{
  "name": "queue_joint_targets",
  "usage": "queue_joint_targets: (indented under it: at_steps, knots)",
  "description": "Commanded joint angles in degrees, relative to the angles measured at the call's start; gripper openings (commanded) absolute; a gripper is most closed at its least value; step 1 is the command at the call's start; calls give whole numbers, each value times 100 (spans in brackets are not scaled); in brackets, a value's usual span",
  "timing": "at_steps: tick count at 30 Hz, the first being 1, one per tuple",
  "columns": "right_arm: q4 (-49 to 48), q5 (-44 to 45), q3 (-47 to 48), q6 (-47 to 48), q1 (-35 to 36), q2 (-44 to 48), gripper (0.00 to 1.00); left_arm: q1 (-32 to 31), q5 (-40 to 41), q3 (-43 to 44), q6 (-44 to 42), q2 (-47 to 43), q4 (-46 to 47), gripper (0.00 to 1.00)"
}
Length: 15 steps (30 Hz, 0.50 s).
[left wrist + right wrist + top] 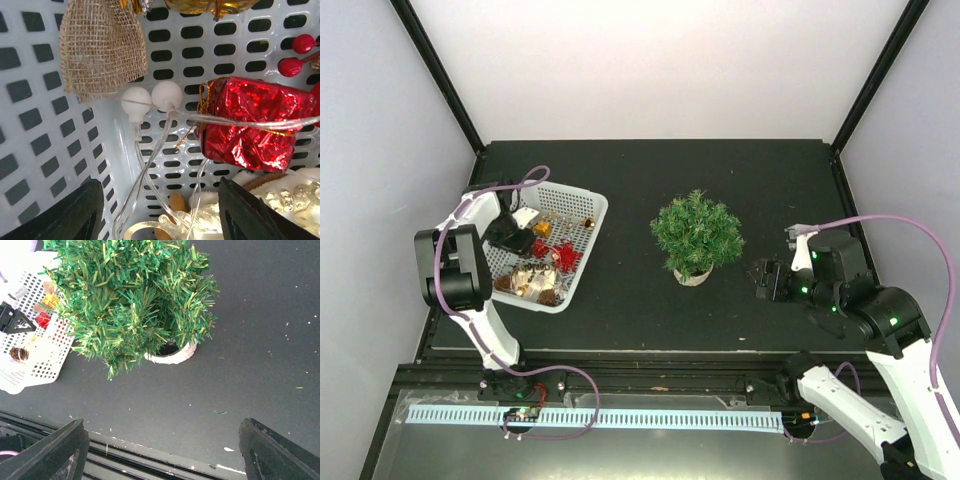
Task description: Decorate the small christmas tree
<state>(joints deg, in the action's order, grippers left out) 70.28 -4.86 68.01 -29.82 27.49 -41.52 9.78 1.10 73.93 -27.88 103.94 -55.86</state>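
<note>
The small christmas tree point(697, 232), bushy dark green in a whitish pot point(175, 354), stands mid-table; I see no ornaments on it, and it fills the top of the right wrist view point(130, 295). To its right, my right gripper point(765, 280) hangs open over bare table point(165, 455). My left gripper point(517, 238) reaches down into the white basket point(588, 250), open point(160, 215). Below its spread fingers lie a clear light string with two white bulbs point(152, 100), a red foil gift point(250, 120) and a burlap sack point(100, 45). Nothing is gripped.
The basket also holds red berries point(297, 52), a gold ornament point(210, 5) and clear glittery pieces point(190, 225). The basket's corner point(35, 365) shows left of the tree. A black rail point(640, 385) runs along the table's near edge. Frame posts point(440, 75) stand at the back corners.
</note>
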Motion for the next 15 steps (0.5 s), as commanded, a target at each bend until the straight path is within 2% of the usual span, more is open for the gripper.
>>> queue_joint_targets:
  at_steps: [1, 9, 13, 15]
  knots:
    - [-92, 148, -31, -105, -33, 115, 83, -14, 217, 239, 181, 207, 109, 63]
    - [-22, 248, 114, -145, -32, 109, 83, -11, 224, -140, 195, 141, 285, 54]
    - [-45, 240, 79, -192, -33, 133, 83, -5, 152, -190, 224, 72, 272, 37]
    - [-57, 247, 41, -214, -33, 162, 83, -7, 88, -156, 234, 4, 216, 25]
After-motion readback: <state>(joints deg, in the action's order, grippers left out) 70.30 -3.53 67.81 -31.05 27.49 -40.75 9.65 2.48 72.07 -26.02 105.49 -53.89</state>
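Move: The left hand hangs inside the basket, fingers pointing down astride the clear wires, whose nearest stretch lies right under the hand point, about 2 cm lower. Their two white balls sit roughly 4 cm ahead, the burlap sack some 6 cm ahead and 2 cm left, the red gift about 3 cm ahead and 4 cm right. The gold-white ornament lies about 3 cm back and 3 cm right. From the right hand the wires are some 50 cm left, 15 cm ahead and well below. Around the clear wires the left fingertips draw together from well open to about a third, one on each side, with the wires between them but no firm pinch to be seen yet. The left hand sinks about 1.5 cm towards the basket floor meanwhile, the fingers still pointing down and closing mostly in the second half of that descent. ##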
